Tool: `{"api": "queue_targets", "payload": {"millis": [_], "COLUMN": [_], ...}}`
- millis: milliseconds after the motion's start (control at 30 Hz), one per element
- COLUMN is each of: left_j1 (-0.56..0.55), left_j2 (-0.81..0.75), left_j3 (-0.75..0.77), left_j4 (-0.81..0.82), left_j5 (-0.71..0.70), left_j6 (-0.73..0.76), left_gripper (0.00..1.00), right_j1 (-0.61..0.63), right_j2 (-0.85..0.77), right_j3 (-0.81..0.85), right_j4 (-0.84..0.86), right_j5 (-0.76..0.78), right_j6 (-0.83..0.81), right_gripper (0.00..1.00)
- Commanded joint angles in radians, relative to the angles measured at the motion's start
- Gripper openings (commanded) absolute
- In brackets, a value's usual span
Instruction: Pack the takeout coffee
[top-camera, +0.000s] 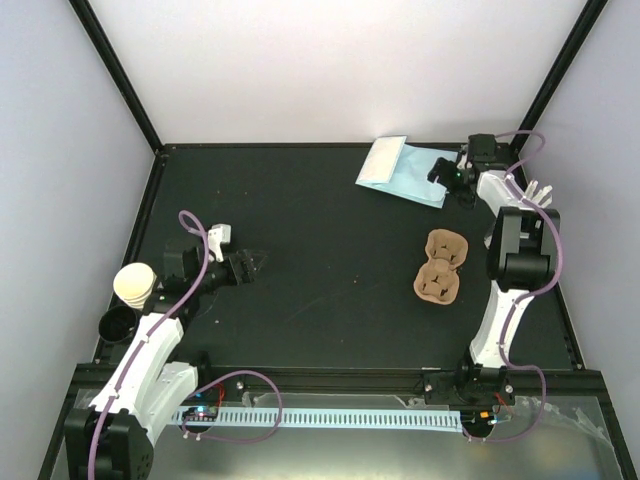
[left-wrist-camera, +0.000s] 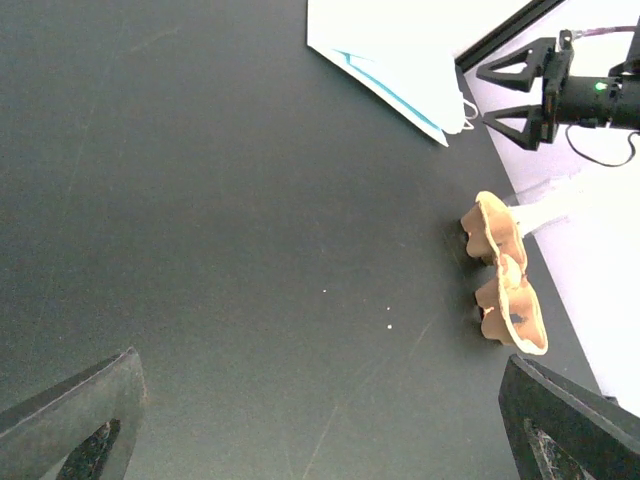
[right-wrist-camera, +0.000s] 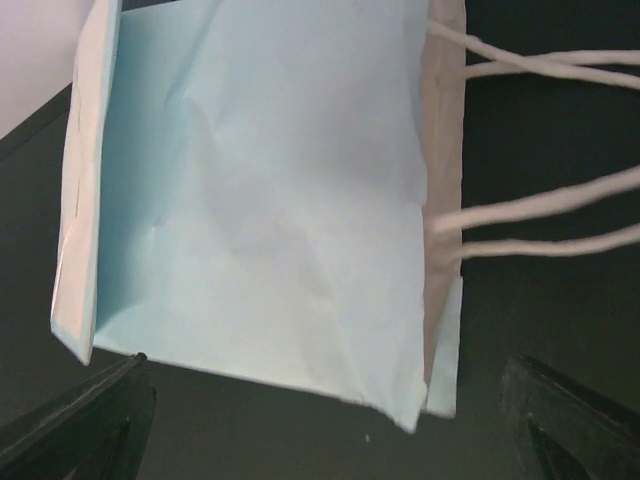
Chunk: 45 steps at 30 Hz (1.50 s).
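The brown pulp cup carrier (top-camera: 442, 265) lies right of the table's middle; the left wrist view shows the carrier (left-wrist-camera: 505, 275) from the side. A stack of cream paper cups (top-camera: 133, 283) and black lids (top-camera: 118, 324) sit at the left edge, beside the left arm. My left gripper (top-camera: 256, 263) is open over bare mat, far from the carrier; the left wrist view shows this gripper (left-wrist-camera: 320, 440) empty. My right gripper (top-camera: 441, 174) hovers open at the handle end of the light-blue bag, and the right wrist view shows the right gripper (right-wrist-camera: 320, 440) empty, just short of the bag's edge.
The light-blue paper bag (top-camera: 398, 171) lies flat at the back right, with the bag (right-wrist-camera: 270, 190) and its white handles (right-wrist-camera: 540, 225) in the right wrist view. White sticks (top-camera: 537, 193) stand at the right edge behind the right arm. Black frame rails border the mat.
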Motion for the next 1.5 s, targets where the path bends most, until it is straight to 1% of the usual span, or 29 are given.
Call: {"api": "queue_targets", "payload": {"millis": [0,133,300,467,567,667,700,800,1000,1067,1233,1467], "left_j1": [-0.003,-0.003,-0.003,-0.004,-0.004,-0.003,-0.004,-0.004,-0.003,-0.004,-0.004,-0.026], "left_j2": [-0.005,0.001,0.003,0.009,0.015,0.02,0.019,0.013,0.006,0.005,0.012,0.024], "left_j3": [0.034,0.034,0.036,0.033,0.033,0.033,0.033,0.031,0.032,0.031,0.029,0.051], "left_j4": [0.037,0.065,0.079,0.087,0.087,0.087,0.086,0.085,0.086,0.087,0.113,0.135], "left_j5": [0.013,0.021,0.021,0.021,0.022,0.026,0.026,0.025,0.039,0.045,0.095,0.136], "left_j6": [0.029,0.021,0.01,0.008,0.006,0.003,0.003,-0.001,-0.007,-0.008,-0.026,-0.064], "left_gripper": [0.99,0.99,0.99,0.99,0.99,0.99,0.99,0.99,0.99,0.99,0.99,0.99], "right_j1": [-0.006,-0.007,-0.013,-0.021,-0.022,-0.022,-0.021,-0.022,-0.016,-0.006,0.045,0.18], "right_j2": [0.075,0.131,0.202,0.242,0.257,0.254,0.248,0.22,0.121,0.074,-0.082,-0.364], "right_j3": [0.102,0.158,0.239,0.261,0.267,0.265,0.262,0.24,0.193,0.17,0.067,-0.177], "right_j4": [-0.004,-0.014,-0.048,-0.045,-0.043,-0.039,-0.039,-0.017,0.002,0.007,0.028,0.08], "right_j5": [-0.031,0.004,0.006,-0.03,-0.08,-0.129,-0.143,-0.177,-0.221,-0.238,-0.275,-0.267], "right_j6": [-0.016,-0.015,-0.016,-0.01,-0.009,-0.003,-0.001,-0.002,-0.044,-0.062,-0.085,-0.062], "right_gripper": [0.94,0.92,0.91,0.81,0.76,0.69,0.65,0.48,0.11,0.03,0.02,0.05]}}
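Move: Some 5 cm ahead of the right hand, 9 cm to its left and 6 cm below lies the middle of the flat blue paper bag, its mouth and white handles facing right, almost under the open fingers. The cup carrier sits about 26 cm back and 5 cm left, the straw cup roughly 17 cm back and 10 cm right. From the left hand the bag's middle is about 32 cm ahead, 37 cm right and 12 cm down. Reaching forward about 5 cm and sinking some 4 cm onto the bag's mouth end, the right hand shuts its wide-open fingers and pinches the rim of the mouth. It then pulls the rim up about 15 cm, swinging left and back towards itself, while the wrist turns roughly 20 degrees counter-clockwise and tips the fingers up a little. ##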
